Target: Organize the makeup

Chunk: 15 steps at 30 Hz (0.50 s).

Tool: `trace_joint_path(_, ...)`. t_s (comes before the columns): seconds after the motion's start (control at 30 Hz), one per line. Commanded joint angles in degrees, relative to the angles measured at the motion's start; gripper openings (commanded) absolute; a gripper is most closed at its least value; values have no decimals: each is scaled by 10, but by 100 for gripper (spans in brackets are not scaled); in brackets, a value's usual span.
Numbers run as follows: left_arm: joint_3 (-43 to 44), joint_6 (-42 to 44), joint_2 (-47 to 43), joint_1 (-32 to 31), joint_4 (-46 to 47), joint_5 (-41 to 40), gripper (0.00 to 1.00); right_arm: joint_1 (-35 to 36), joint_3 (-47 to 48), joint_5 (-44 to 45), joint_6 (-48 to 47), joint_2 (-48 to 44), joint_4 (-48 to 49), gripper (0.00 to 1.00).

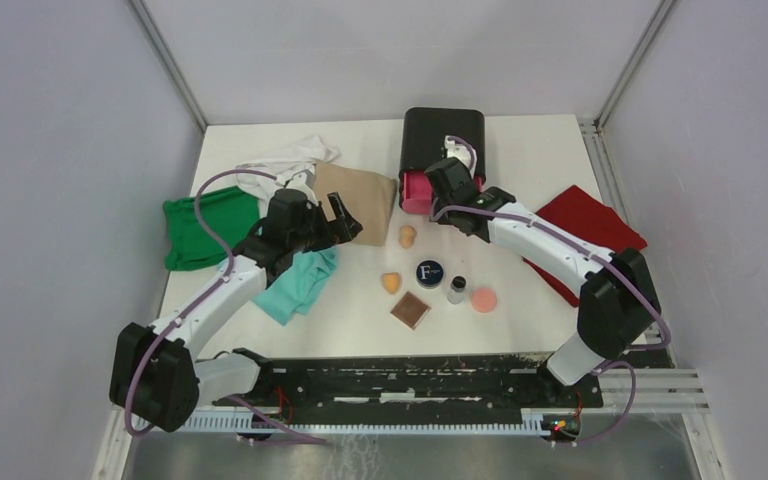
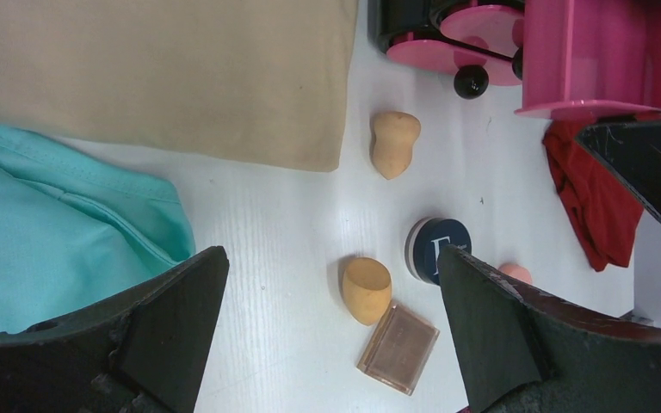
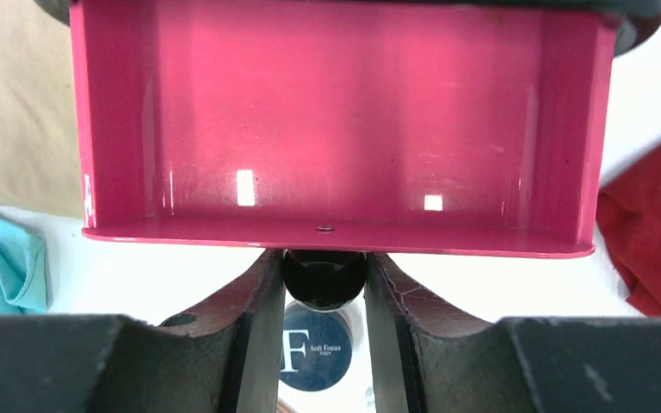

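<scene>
The makeup lies mid-table: two orange sponges [image 1: 407, 236] [image 1: 391, 282], a navy compact [image 1: 429, 272] with a white F, a square brown compact [image 1: 410, 311], a black-capped bottle [image 1: 456, 290] and a pink puff [image 1: 483, 299]. My right gripper [image 3: 323, 288] is shut on the black knob [image 3: 323, 277] of a pulled-out, empty pink drawer [image 3: 336, 120]. My left gripper [image 2: 331, 327] hangs open above the beige cloth, holding nothing.
The black box [image 1: 444, 140] stands at the back centre. A beige cloth [image 1: 355, 200], a green cloth [image 1: 205, 228], a teal cloth [image 1: 300, 285] and a white cloth [image 1: 285, 162] lie left; a red cloth [image 1: 590, 228] lies right.
</scene>
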Motion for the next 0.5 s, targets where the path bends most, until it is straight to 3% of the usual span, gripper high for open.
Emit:
trace_joint_path(0.0, 13, 12, 8, -2, 8, 16, 99, 4, -27, -11, 24, -33, -13, 13)
trace_joint_path(0.13, 15, 10, 17, -2, 9, 22, 99, 5, -31, -6, 22, -41, -13, 19)
trace_joint_path(0.3, 17, 6, 22, -1, 8, 29, 99, 5, -28, -8, 22, -41, -20, 58)
trace_joint_path(0.47, 22, -1, 27, -1, 0, 26, 99, 6, -24, -27, 15, -51, -26, 87)
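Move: My right fingers are still shut on the black knob of the half-open top drawer. From that hand, the open tray's middle is about 5 cm ahead. Some 12 cm lower on the table stand the powder jar, about 5 cm back and 1 cm left, and the upper tan sponge, 3 cm ahead and 6 cm left. From my left hand the knob lies about 16 cm right and 4 cm ahead, nearly level. I draw the knob the last 1.5 cm or so back towards me with my right hand, slowing as I go and sinking slightly, then spread my fingers from their grip to well open so they come clear on both sides of the knob. Meanwhile my left hand, empty and wide open, sinks about 1 cm. ##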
